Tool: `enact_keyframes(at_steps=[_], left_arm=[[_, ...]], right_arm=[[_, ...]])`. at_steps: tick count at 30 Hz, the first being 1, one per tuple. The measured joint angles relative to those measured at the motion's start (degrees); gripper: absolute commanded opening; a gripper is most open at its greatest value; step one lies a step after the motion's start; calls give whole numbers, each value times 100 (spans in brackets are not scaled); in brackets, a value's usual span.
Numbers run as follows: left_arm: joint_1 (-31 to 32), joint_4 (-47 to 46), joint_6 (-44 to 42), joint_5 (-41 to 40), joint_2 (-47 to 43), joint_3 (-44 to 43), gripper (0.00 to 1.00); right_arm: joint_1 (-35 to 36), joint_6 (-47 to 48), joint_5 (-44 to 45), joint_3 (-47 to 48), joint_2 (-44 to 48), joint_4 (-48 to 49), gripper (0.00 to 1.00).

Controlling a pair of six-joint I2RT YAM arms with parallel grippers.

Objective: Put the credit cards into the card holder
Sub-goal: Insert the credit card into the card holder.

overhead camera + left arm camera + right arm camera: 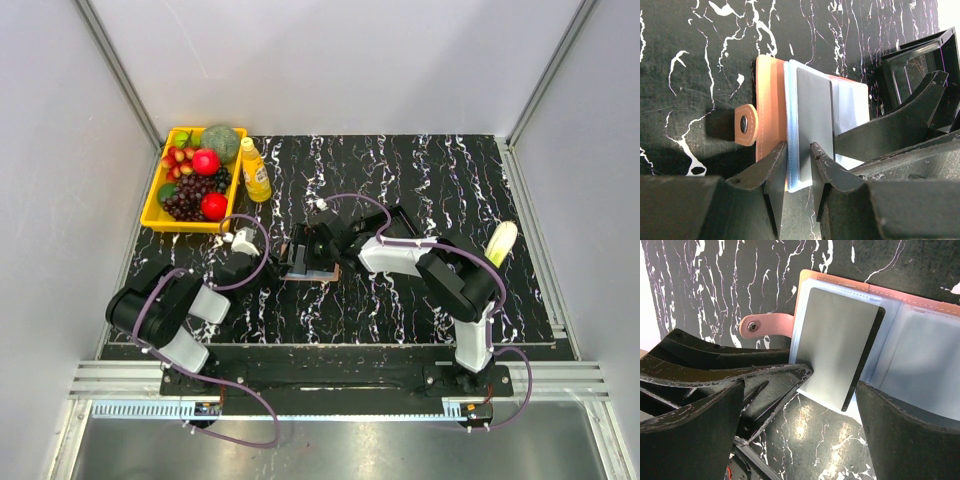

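The tan card holder (771, 105) lies open on the black marble table, snap tab (762, 326) out to one side, clear sleeves up. A grey credit card (840, 347) rests on the sleeves, its near end within the holder's edge. My left gripper (797, 150) stands narrowly open. One fingertip is over the tan cover, the other over the card (814, 115), and neither pinches anything. My right gripper (800, 440) stands wide open just short of the card's free end, empty. From above, both grippers (325, 245) meet over the holder (322, 274).
A black open box (920, 65) stands just beyond the holder. A yellow tray (160, 215) of fruit and an orange bottle (255, 170) sit at the back left. A corn cob lies to the right of the right arm.
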State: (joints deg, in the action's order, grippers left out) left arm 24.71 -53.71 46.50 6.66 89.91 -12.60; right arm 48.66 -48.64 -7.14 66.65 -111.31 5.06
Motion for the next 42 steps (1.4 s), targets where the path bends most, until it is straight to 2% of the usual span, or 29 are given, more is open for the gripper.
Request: enact_keyframes(at_steps=[12, 21, 25, 27, 30, 36, 40, 41, 42], left_arm=[[-4, -131, 52, 52, 101, 11, 30], [-4, -140, 55, 131, 94, 11, 32], [-4, -94, 37, 138, 11, 52, 41], [13, 94, -17, 170, -221, 63, 50], [11, 555, -140, 109, -704, 57, 53], [24, 1770, -540, -190, -1550, -118, 69], [55, 2343, -673, -396, -1808, -197, 79], [66, 2511, -702, -415, -1873, -212, 85], [76, 2675, -732, -433, -1919, -247, 99]], right_arm=[[-9, -55, -13, 50, 0, -105, 100], [-83, -44, -374, 48, -33, 13, 100], [-96, 15, -328, -90, 81, 76, 100], [-105, 90, -299, -177, 229, 72, 100], [-118, 302, -293, -249, 437, 72, 100], [-162, 732, -275, -282, 621, 39, 99], [-221, 828, 103, -317, 625, -87, 99], [-236, 837, 251, -341, 632, -85, 99], [-256, 848, 411, -385, 647, -90, 99]])
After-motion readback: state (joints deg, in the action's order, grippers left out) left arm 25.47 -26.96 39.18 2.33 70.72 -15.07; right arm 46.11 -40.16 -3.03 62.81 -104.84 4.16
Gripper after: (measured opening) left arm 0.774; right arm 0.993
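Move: The grey card, already in the holder's left sleeve, has its middle about 2 cm ahead and 4 cm right of the left hand point, 1 cm below; the card holder's middle lies some 7 cm right and 1 cm ahead. From the right hand the card is about 3 cm left, level fore and aft and 4 cm below, with the black box roughly 9 cm ahead and 21 cm right. Keep both hands nearly still over the card, the left fingertips still gripping the raised sleeve at its near left edge. Then open the left gripper wide to let go and lift it about 2.5 cm, easing left and a little back off the holder with a slight roll. Raise the wide-open right gripper some 3 cm, then swing it right and forward away from the card, sinking slightly. ##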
